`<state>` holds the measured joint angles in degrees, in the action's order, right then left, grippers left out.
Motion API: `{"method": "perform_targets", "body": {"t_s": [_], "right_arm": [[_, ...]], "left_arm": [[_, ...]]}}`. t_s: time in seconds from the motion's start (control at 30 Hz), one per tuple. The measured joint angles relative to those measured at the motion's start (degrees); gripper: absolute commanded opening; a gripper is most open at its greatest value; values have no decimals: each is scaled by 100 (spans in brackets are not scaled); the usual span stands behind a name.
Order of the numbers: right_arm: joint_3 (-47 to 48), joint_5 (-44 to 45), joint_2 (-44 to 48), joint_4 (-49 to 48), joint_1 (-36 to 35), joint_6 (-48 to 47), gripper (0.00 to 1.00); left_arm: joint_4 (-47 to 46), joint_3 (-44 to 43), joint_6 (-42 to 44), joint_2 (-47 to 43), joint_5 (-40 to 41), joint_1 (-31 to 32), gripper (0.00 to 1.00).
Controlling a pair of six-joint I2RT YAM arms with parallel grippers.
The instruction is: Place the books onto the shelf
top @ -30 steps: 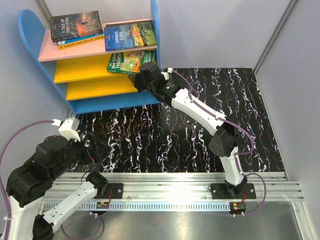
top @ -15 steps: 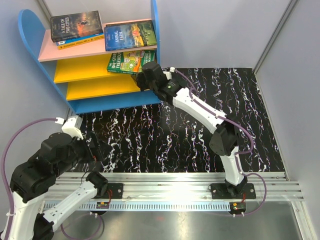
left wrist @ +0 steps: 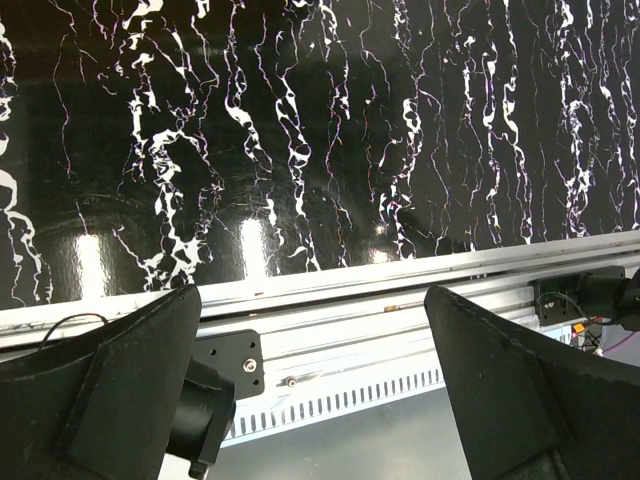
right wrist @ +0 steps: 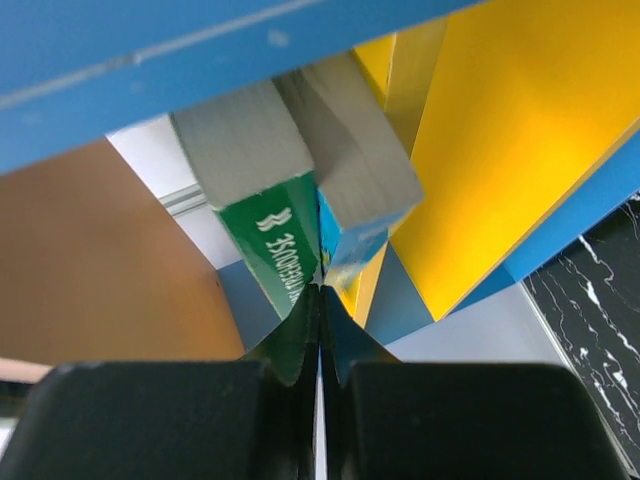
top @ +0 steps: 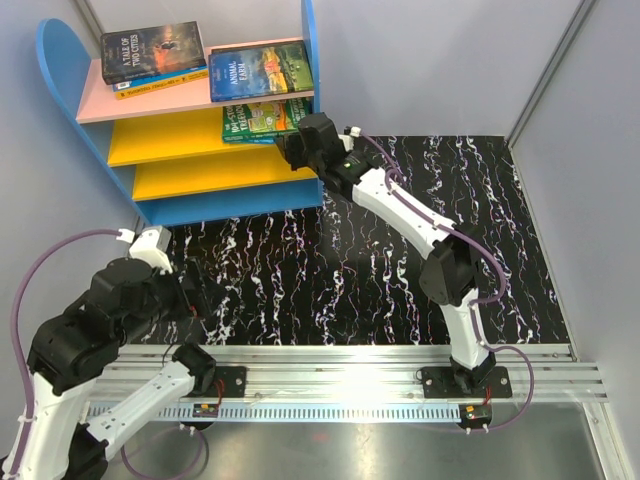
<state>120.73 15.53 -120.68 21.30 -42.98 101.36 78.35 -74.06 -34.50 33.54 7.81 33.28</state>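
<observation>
The shelf (top: 160, 140) stands at the back left. On its pink top board lie a dark book (top: 152, 50) and a blue illustrated book (top: 260, 70). A green book (top: 258, 118) lies on the upper yellow board. My right gripper (top: 288, 145) is shut, its tips pressed against that book's near edge. In the right wrist view the shut gripper (right wrist: 320, 290) meets the corners of the green book (right wrist: 268, 248) and a blue book (right wrist: 352, 240) under it; nothing sits between the jaws. My left gripper (left wrist: 312, 300) hangs open over the table's near edge, holding nothing.
The black marbled table (top: 380, 260) stretches in front of the shelf. A metal rail (top: 350, 365) with the arm bases runs along the near edge. Grey walls close in on the left and right. The lower yellow board (top: 190, 178) carries no books.
My right gripper has pushed forward and the green book has slid further in onto the upper yellow board. The left arm has shifted slightly to the right.
</observation>
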Motion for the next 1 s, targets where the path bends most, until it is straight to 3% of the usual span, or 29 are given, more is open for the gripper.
{"method": "perform_targets", "body": {"t_s": [0.17, 0.27, 0.3, 0.37, 0.4, 0.53, 0.77, 1.0], "right_arm": [[2, -212, -83, -153, 42, -87, 1], [118, -481, -125, -208, 26, -350, 41], [197, -577, -133, -190, 2, -476, 69], [356, -734, -122, -155, -81, -863, 92], [389, -802, -87, -151, -168, -1069, 99], [205, -817, 365, 323, -750, -2151, 100], [-754, 459, 2218, 2039, -2509, -4288, 100], [-2400, 1729, 4634, 3456, -2430, -4634, 100]], "left_arm": [[-33, 20, 4, 74, 22, 0, 99], [-66, 20, 24, 114, 44, 0, 99], [-72, 17, 33, 118, 59, 0, 99], [-68, 7, 68, 120, 105, 0, 99], [-61, -17, 101, 127, 136, 0, 99], [-52, -177, 223, 201, 227, 0, 99], [-186, -295, 522, 420, 306, 0, 99], [-960, 273, 595, 522, 385, 0, 99]]}}
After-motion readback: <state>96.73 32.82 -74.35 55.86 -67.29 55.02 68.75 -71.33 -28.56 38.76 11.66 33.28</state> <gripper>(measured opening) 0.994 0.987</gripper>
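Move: The right hand, fingers shut, is at the front edges of the green 104-Storey book on the upper yellow board; that book's middle lies about 8 cm ahead and 4 cm left, roughly level. The blue 26-Storey book lies just under it, some 2 cm below the hand. Animal Farm, on the pink board, is about 9 cm ahead, 4 cm left and 13 cm up. From the left hand the green book is roughly 42 cm ahead, 10 cm right and 4 cm higher. Backing out from the book edges after a brief stay, the right hand draws nearly 30 cm back towards its base, veering left at first, then swings sharply right and a little up, away from the shelf. Its shut fingers spread wide as it leaves and the hand rolls some 50 degrees, left side down. The open left hand eases about 5 cm forward over bare table. ##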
